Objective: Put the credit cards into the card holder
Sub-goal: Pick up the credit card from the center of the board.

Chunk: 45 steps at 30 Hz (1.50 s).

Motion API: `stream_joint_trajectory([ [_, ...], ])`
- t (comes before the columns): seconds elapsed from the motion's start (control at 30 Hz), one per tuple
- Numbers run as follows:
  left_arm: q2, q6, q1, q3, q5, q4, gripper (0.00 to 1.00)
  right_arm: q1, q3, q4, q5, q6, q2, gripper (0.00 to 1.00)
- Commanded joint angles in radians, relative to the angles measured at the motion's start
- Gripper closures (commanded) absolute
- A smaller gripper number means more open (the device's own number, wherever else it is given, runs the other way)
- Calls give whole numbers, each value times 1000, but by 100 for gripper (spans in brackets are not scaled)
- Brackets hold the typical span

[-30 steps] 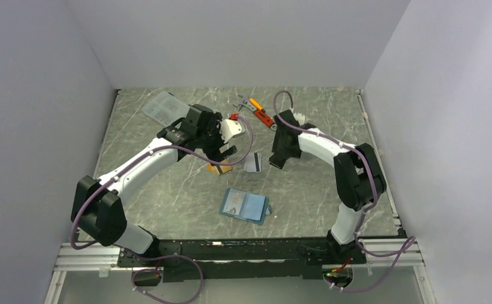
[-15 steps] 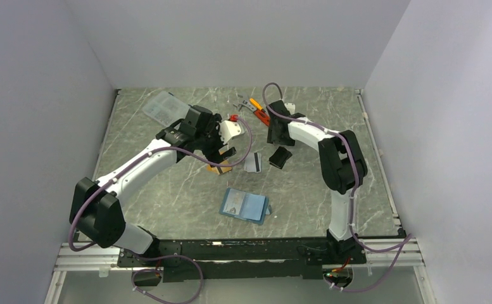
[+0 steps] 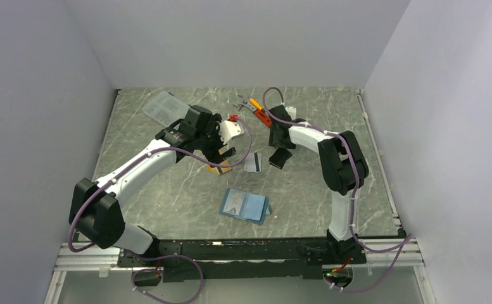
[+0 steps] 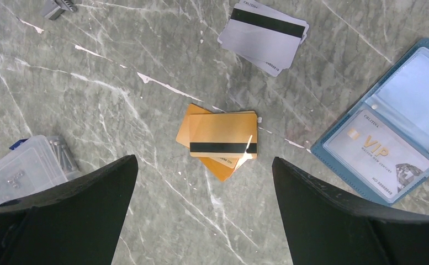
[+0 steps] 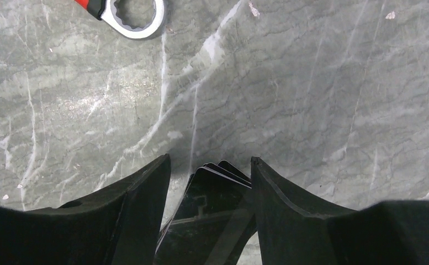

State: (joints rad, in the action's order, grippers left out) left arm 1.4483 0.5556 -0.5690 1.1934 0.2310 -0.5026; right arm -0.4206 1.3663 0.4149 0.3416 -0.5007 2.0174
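Three orange-gold credit cards (image 4: 223,141) lie overlapped on the table, the upper one showing its dark stripe. My left gripper (image 4: 204,160) hangs wide open well above them (image 3: 219,168), holding nothing. Silver-grey cards (image 4: 264,36) lie further right (image 3: 252,163). The teal card holder (image 4: 400,127) lies open (image 3: 246,206), with a printed card in its clear pocket. My right gripper (image 5: 210,159) is open, tilted low over the table. A stack of dark cards (image 5: 217,215) (image 3: 280,157) lies flat between its fingers.
An orange-handled wrench (image 3: 261,113) lies at the back, and its ring end (image 5: 132,16) shows ahead of the right fingers. A clear plastic box of small parts (image 3: 163,107) sits at the back left (image 4: 24,176). White walls enclose three sides.
The right arm folded its elbow in and drew its wrist toward the back, uncovering the dark cards. The left arm and all cards stayed put.
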Motion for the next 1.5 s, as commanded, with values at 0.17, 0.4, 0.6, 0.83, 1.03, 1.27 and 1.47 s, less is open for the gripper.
stream_joint_trajectory([
  [0.17,-35,-3,-1,1,25,-7,1,-5,-157,-6,-29,-54,-65,44],
  [0.4,-56,-12,-1,-25,21,17,1,-41,-253,-20,-60,-108,-122,44],
  [0.6,-48,-14,0,-12,43,-15,1,-90,-300,-33,-60,-125,-137,45],
  [0.83,-99,-30,-2,-15,-6,-13,1,-110,-327,-28,-44,-133,-177,45],
  [1.03,-91,-26,14,-1,-130,-28,1,-79,-178,44,-8,-75,-222,42],
  [1.27,-24,-33,93,63,-50,-103,1,-62,-129,80,-53,-67,-325,41],
  [1.47,24,-44,80,171,-23,-84,1,-41,-319,15,-213,-174,-457,41],
])
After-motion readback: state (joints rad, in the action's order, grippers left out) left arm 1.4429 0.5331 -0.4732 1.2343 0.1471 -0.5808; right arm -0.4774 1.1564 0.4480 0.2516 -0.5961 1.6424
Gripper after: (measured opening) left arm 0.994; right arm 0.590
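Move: The black cards lie flat right beneath the right fingertips, their middle about 3 cm back and 1 cm left of the hand point, some 2 cm down. Counted from that hand, the grey cards are 11 cm left and 5 cm back, the red-handled tool 16 cm ahead and 8 cm left, the card holder some 23 cm back and 14 cm left. From the left hand, the black cards are about 25 cm right, 5 cm ahead, 17 cm below. With its half-open fingertips down around the black cards, the right hand drags the stack back towards its base, about 7 cm, veering roughly 2 cm left on the way, then leaves the cards and rises some 7 cm above them without closing. Late on, the open, empty left hand shifts about 5 cm left and slightly forward, turning some 10 degrees counter-clockwise, away from the black cards. ##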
